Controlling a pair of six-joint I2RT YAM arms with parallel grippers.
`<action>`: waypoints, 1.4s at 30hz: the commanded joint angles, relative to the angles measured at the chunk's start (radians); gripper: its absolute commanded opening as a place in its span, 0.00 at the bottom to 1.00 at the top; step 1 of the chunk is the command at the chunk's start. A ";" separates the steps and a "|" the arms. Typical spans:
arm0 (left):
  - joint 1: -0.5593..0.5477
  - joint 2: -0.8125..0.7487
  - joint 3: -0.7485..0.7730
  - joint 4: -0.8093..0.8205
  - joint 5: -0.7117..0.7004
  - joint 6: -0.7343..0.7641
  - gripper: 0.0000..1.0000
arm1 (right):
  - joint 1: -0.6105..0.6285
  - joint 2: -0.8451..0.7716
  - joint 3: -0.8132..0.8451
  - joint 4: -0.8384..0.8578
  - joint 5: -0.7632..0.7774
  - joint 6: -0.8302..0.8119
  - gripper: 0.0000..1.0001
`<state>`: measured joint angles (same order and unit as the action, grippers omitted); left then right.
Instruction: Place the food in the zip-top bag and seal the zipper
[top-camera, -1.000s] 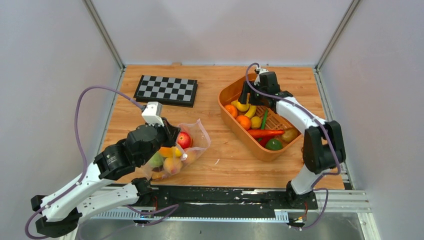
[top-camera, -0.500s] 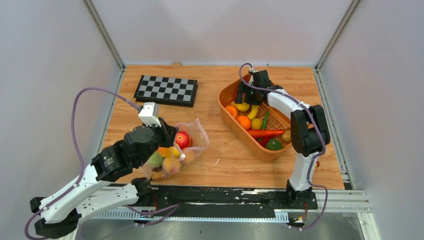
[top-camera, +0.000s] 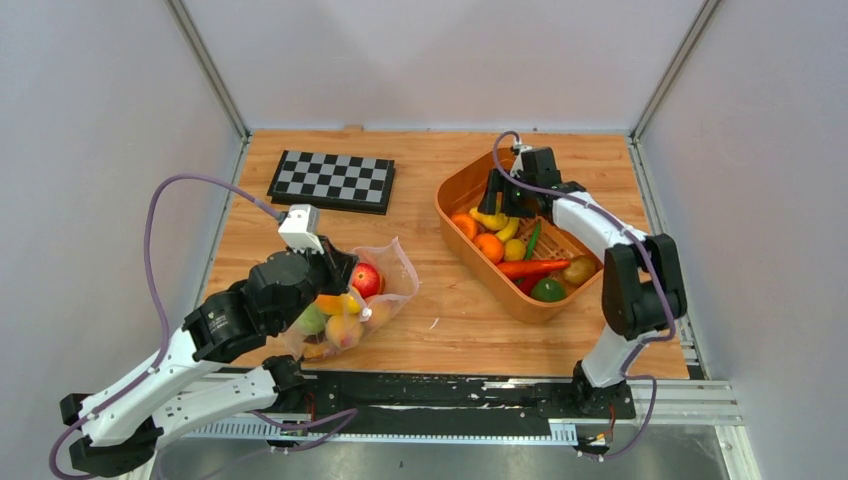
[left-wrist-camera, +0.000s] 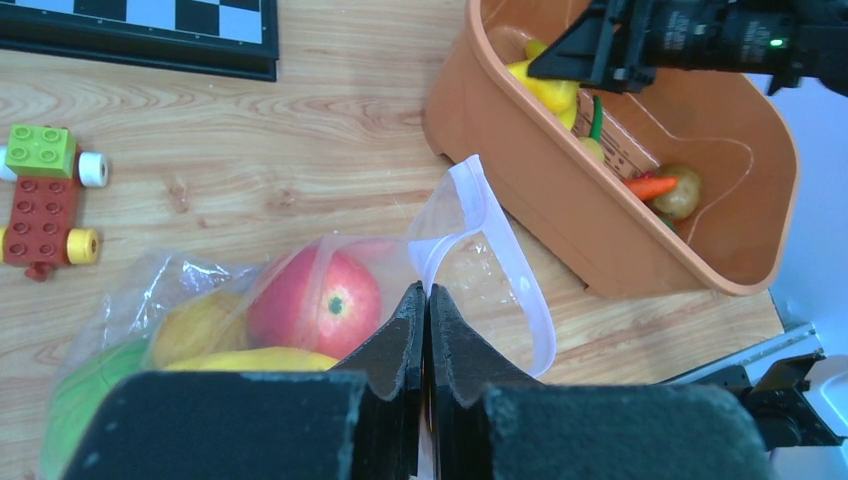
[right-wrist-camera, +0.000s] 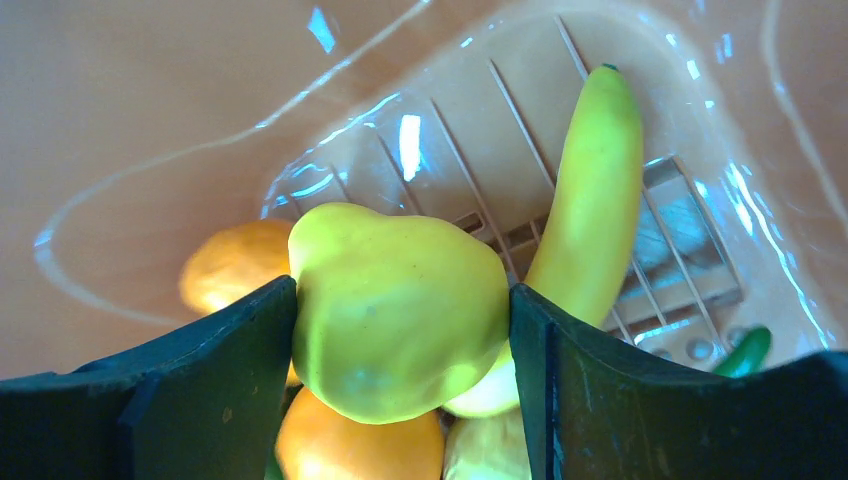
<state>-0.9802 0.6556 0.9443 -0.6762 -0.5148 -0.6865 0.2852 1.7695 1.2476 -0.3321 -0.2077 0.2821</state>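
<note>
The zip-top bag (top-camera: 385, 272) lies on the wooden table with a red apple (left-wrist-camera: 320, 300) and yellow, orange and green food inside. Its mouth (left-wrist-camera: 470, 215) gapes toward the orange tub, and the whitish zipper (left-wrist-camera: 525, 290) loops along that edge. My left gripper (left-wrist-camera: 427, 292) is shut on the bag's mouth edge. My right gripper (right-wrist-camera: 403, 292) is down in the tub, shut on a yellow-green fruit (right-wrist-camera: 400, 300) that touches both fingers. A banana (right-wrist-camera: 595, 200) and an orange (right-wrist-camera: 350, 445) lie against that fruit.
The orange tub (top-camera: 478, 262) at right holds more food: oranges, a carrot, green pieces and a potato-like piece. A checkerboard (top-camera: 333, 180) lies at the back left. A red block toy with wheels (left-wrist-camera: 42, 200) sits on the wood left of the bag.
My right arm swung slightly left inside the tub, then back right, its jaws staying on the yellow-green fruit. The left arm and the bag have not moved.
</note>
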 joint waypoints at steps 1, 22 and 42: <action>0.000 -0.008 0.005 0.056 -0.001 -0.008 0.08 | -0.001 -0.192 -0.047 0.009 0.016 0.017 0.35; 0.001 0.035 0.011 0.100 0.033 -0.005 0.08 | 0.151 -0.704 -0.220 0.038 -0.261 0.128 0.38; 0.000 0.021 0.043 0.113 0.073 0.015 0.08 | 0.674 -0.401 -0.004 0.037 0.002 0.011 0.49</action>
<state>-0.9798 0.7074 0.9428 -0.6315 -0.4431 -0.6819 0.9295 1.3552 1.1801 -0.3088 -0.2459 0.3298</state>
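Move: The yellow fruit is already gripped in the right hand, low in the orange bin, whose middle lies about 4 cm back and 5 cm right, slightly below the hand. It goes to the bag's open mouth, roughly 21 cm back, 20 cm left and 12 cm higher; the red fruit inside the bag is some 20 cm back, 23 cm left and 5 cm up. From the left hand, still pinching the rim, the mouth lies about 1 cm ahead, 6 cm right and 6 cm below. The yellow fruit is carried up out of the bin and back in the right hand's unchanged grip, rising nearly 20 cm, then swung left over the table to the bag's mouth, sinking a little at the end as the wrist turns some 35 degrees counter-clockwise. The left hand keeps its pinch on the rim and eases about 2 cm right, towards the incoming fruit. ##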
